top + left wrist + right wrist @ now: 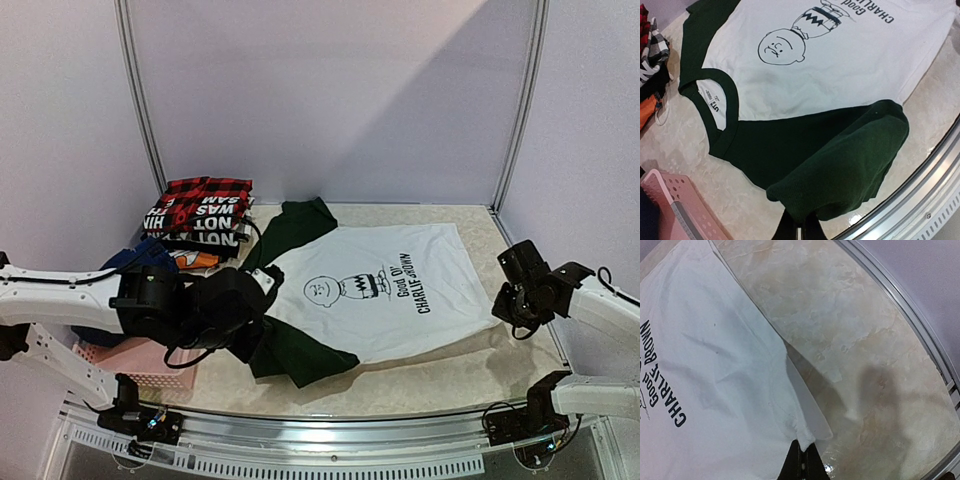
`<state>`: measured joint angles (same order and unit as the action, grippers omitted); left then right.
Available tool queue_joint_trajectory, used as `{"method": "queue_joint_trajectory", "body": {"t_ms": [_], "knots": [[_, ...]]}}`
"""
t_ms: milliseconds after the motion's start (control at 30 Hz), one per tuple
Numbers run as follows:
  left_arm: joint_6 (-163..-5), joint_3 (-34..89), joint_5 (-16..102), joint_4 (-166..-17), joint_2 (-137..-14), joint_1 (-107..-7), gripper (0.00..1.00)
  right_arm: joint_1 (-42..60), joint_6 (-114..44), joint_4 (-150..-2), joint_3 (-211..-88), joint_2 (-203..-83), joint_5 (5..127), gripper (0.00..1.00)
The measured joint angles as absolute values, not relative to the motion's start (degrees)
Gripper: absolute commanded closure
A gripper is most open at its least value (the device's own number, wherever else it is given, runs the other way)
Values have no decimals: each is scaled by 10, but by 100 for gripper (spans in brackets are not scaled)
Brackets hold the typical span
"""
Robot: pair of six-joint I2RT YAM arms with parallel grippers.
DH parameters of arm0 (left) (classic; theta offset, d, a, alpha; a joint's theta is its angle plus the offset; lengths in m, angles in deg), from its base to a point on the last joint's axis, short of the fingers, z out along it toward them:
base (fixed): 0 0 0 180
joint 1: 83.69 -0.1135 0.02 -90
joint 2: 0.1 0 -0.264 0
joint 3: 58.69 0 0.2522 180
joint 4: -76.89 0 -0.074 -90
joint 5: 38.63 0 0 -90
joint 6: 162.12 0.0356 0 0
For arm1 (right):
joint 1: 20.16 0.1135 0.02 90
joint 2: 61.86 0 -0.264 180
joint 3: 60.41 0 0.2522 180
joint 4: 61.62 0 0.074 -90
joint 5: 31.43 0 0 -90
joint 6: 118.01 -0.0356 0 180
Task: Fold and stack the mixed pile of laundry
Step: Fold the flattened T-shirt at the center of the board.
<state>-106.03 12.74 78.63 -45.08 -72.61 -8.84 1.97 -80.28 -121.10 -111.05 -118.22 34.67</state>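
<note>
A white T-shirt (390, 285) with dark green sleeves and a black cartoon print lies spread flat on the table, neck toward the left. My left gripper (799, 227) is shut on its near green sleeve (840, 170), which is bunched and lifted a little off the table; the same sleeve (305, 358) lies by the front edge. My right gripper (802, 460) is shut on the white hem corner (807, 432) at the shirt's right end, and in the top view this gripper (518, 325) is at the table's right side. A folded stack topped by a red-and-black plaid shirt (208, 197) stands back left.
A pink lattice basket (135, 360) with blue and navy pieces (135, 258) above it sits at the front left, under my left arm. A metal rail (330, 425) runs along the front edge. Upright metal posts (520, 100) and pale walls close the back.
</note>
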Motion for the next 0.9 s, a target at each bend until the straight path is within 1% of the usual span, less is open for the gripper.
{"method": "queue_joint_trajectory", "body": {"t_ms": [400, 633, 900], "knots": [[-994, 218, 790, -433, -777, -178, 100, 19, -749, -1187, -1219, -1313, 321, 100], [-945, 254, 788, -430, -823, -231, 100, -5, -705, -1175, -1283, -1385, 319, 100], [-906, 306, 793, -432, -889, -281, 100, -21, -667, -1162, -1322, -1467, 321, 100]]}}
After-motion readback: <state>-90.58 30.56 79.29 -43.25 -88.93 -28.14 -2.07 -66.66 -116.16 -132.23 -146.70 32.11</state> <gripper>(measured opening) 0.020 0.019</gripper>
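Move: The T-shirt's near green sleeve is already pinched in the left hand; the collar lies about 15 cm ahead and 2 cm left, some 13 cm down. The head drawing is also 15 cm ahead, but 15 cm right, and the folded stack roughly 28 cm ahead and 20 cm left. From the right hand, holding the near hem corner, the hem's middle is some 16 cm ahead, 3 cm left and 7 cm down; the far hem corner is about 32 cm ahead, 4 cm left. The shirt's near side is carried forward over its own flat body by both hands together, left about 12 cm and right about 10 cm, the sleeve towards the collar and the hem corner towards the hem's middle. Both rise some 3 cm, then ease down again, each rolling about 10 degrees, left hand's left side up, right hand's left side down. The fingers stay shut on the cloth. ##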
